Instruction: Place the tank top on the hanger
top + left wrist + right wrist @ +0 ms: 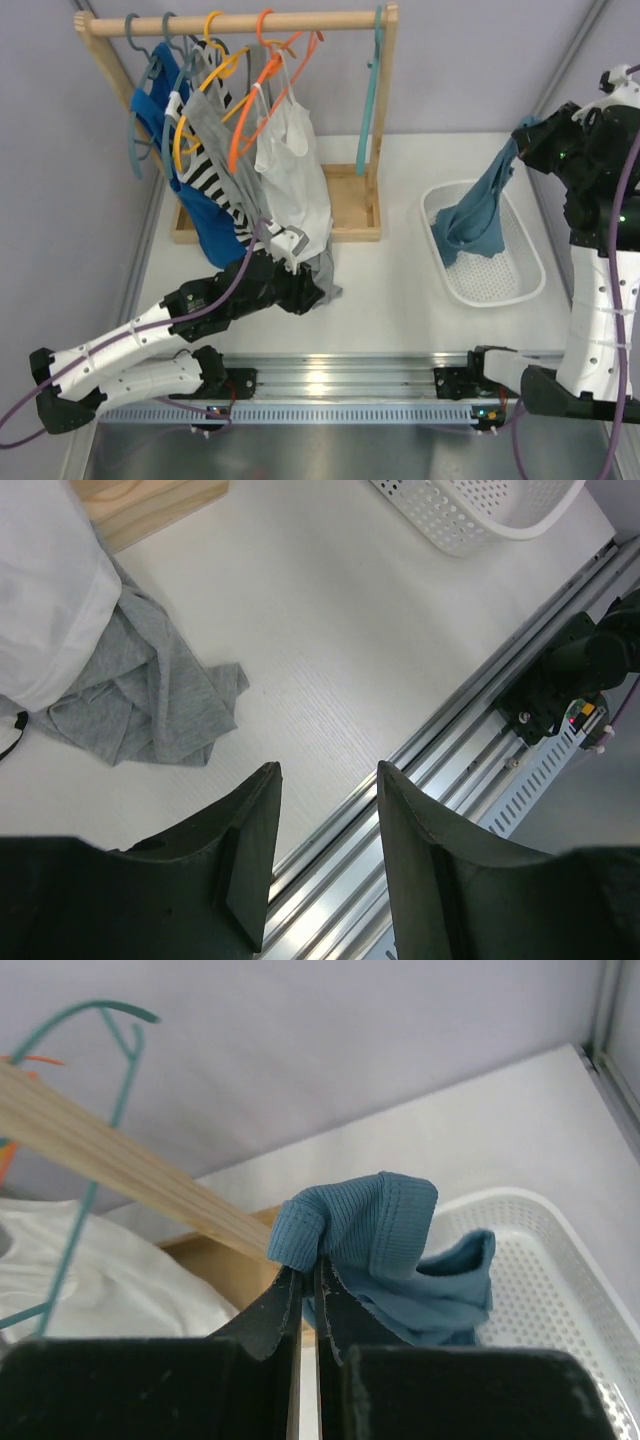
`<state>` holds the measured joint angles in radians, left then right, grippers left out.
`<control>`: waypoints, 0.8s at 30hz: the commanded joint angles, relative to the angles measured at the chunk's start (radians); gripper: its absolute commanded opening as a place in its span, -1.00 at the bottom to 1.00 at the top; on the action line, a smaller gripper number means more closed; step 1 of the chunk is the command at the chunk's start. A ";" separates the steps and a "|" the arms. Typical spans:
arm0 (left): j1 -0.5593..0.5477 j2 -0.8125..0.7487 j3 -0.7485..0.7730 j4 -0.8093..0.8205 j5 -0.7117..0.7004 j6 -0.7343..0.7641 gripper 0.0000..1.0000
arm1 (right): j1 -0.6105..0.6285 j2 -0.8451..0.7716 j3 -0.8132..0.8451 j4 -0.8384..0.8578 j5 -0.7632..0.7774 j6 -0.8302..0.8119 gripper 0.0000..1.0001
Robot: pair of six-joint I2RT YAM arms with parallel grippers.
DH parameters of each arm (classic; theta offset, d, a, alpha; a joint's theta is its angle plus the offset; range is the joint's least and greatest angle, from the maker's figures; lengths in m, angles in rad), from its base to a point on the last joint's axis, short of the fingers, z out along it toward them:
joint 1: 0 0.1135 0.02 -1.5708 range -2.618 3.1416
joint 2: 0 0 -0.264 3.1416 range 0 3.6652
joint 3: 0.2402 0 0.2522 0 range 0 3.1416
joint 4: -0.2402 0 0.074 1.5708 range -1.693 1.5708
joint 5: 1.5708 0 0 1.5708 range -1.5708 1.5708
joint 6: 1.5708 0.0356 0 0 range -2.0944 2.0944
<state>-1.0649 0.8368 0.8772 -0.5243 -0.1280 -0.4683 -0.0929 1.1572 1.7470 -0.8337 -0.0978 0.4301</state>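
The dusty teal-blue tank top [480, 205] hangs from my right gripper [527, 128], which is raised above the white basket [510, 290]; the top's lower end still rests inside the basket. In the right wrist view the jaws [308, 1268] are shut on a ribbed fold of the tank top [380, 1230]. The light teal hanger [372, 100] hangs bare at the right end of the wooden rod, and it shows up left of the gripper [122, 1090]. My left gripper [322, 292] sits low over the table near the rack's base, open and holding nothing [328, 772].
The wooden rack [240, 22] carries a royal-blue top [205, 225], a striped garment, a white top [290, 170] and orange hangers [245, 110]. Grey cloth [150, 700] trails onto the table beside the left gripper. A metal rail [330, 375] runs along the near edge.
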 commanded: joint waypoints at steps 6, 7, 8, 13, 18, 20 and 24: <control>-0.003 0.005 0.036 0.069 -0.007 0.000 -0.02 | 0.085 0.059 0.410 0.013 -0.140 0.068 -1.00; -0.003 0.005 0.031 0.076 -0.007 -0.003 -0.02 | 0.085 0.061 0.428 0.024 -0.155 0.079 -1.00; -0.003 0.004 0.028 0.095 -0.002 -0.006 -0.01 | 0.085 0.058 0.445 0.060 -0.181 0.107 -1.00; -0.003 -0.018 -0.026 0.292 0.008 -0.059 0.05 | 0.085 0.036 0.459 0.133 -0.218 0.166 -1.00; -0.003 0.068 -0.109 0.755 0.040 -0.197 0.15 | 0.085 0.019 0.448 0.131 -0.233 0.182 -1.00; -0.012 0.172 -0.092 0.829 0.056 -0.205 0.53 | 0.085 0.009 0.431 0.128 -0.237 0.185 -1.00; -0.092 0.343 0.004 0.993 0.040 -0.081 0.53 | 0.085 -0.017 0.385 0.119 -0.249 0.191 -1.00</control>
<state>-1.1072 1.0912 0.8082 0.2016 -0.1017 -0.6102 -0.0151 1.1713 2.1452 -0.7692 -0.3202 0.5968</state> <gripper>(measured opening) 0.763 0.020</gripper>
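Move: The tank top, pinched at its upper edge by the right hand, hangs with its middle some 18 cm below that hand and 2 cm to its left, level fore-and-aft; the basket's middle is about 40 cm down and 5 cm right, neither ahead nor back. The free teal hanger is roughly 18 cm ahead, 28 cm left and 7 cm lower. From the left hand the tank top is about 33 cm right, 16 cm ahead and slightly higher. Keeping its shut pinch on the tank top, the right hand draws it up out of the basket by about 16 cm, also back and to the left, its fingers tipping upward and turning a little counter-clockwise, then all but stops. The left hand, waiting at first, swings some 10 cm right and up towards the hanging cloth, tilting its fingers up almost level and opening them wider, without reaching it. ##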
